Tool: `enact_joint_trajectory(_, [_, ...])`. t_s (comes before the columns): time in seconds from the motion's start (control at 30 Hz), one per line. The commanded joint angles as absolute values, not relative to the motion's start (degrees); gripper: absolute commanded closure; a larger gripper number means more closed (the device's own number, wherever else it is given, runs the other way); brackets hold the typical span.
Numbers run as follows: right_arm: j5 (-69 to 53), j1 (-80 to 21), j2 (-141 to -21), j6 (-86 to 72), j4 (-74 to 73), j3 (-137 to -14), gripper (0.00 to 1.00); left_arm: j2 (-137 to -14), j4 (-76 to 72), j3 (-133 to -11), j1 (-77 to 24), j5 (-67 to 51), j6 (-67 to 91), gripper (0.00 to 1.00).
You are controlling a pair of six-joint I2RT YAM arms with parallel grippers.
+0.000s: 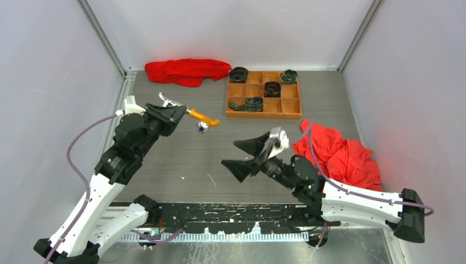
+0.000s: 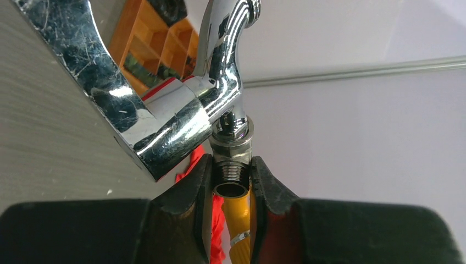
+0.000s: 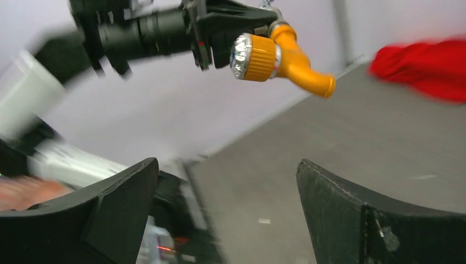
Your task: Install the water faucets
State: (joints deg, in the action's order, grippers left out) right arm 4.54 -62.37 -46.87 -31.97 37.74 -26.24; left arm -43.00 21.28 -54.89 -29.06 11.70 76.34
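Note:
My left gripper (image 1: pixel 181 111) is raised over the left of the table and shut on the threaded end of the shiny silver faucet (image 2: pixel 220 82), whose handle (image 1: pixel 166 100) sticks out to the far left. The orange-yellow faucet (image 1: pixel 204 117) with its bent spout juts from the same fingers toward the right, right behind the silver thread in the left wrist view (image 2: pixel 242 220). I cannot tell whether the two are joined. It also shows in the right wrist view (image 3: pixel 286 55). My right gripper (image 1: pixel 231 154) is wide open and empty, held above mid-table and pointing at the left gripper.
A wooden compartment tray (image 1: pixel 290 114) at the back holds several dark round rolled items (image 1: pixel 272 88). One red cloth (image 1: pixel 187 70) lies at the back left. Another (image 1: pixel 340 157) lies at the right, beside my right arm.

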Motion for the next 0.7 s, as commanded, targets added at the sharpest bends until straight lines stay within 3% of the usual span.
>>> enact_joint_trajectory(0.0, [22.99,-72.71,-46.88,19.63,23.53,-27.17,0.00,-47.94,29.21,-59.41,-26.53,1.55,76.30,1.00])
enact_joint_trajectory(0.13, [30.96,-79.33,-51.06,41.12,34.31,-25.25,0.00,-51.30,33.39,-63.95,-25.54,-1.87,73.48,1.00])
enact_joint_trajectory(0.27, [32.14,-79.98,-56.71,50.98,46.53,-25.66,0.00,-52.94,35.31,-66.24,-25.50,-3.30,71.60,1.00])
enact_joint_trajectory(0.67, [24.30,-76.58,-69.93,53.00,57.71,-31.95,0.00,-52.66,34.25,-64.83,-25.49,-5.52,71.37,1.00])
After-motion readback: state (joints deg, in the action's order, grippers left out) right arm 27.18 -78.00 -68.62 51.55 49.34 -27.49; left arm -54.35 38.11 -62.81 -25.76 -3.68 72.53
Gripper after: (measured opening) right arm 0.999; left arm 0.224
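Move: The orange faucet sits about 10 cm ahead of the open right hand and 9 cm to its left, roughly level with it. Its round handle is some 8 cm ahead and 9 cm left; the chrome faucet is about 16 cm ahead and 20 cm left. From the left hand, which grips the joined assembly, the orange faucet lies about 6 cm right, 2 cm back and slightly lower. Down about 8 cm first, then forward and left some 3 cm each, the right hand closes in on the orange faucet with fingers still wide open and touching nothing, rolling roughly 80 degrees about its pointing direction, counter-clockwise seen from behind. The left hand keeps its grip on the assembly, lowers it about 6 cm, carries it a little right towards the right hand and tips its fingertips down. ##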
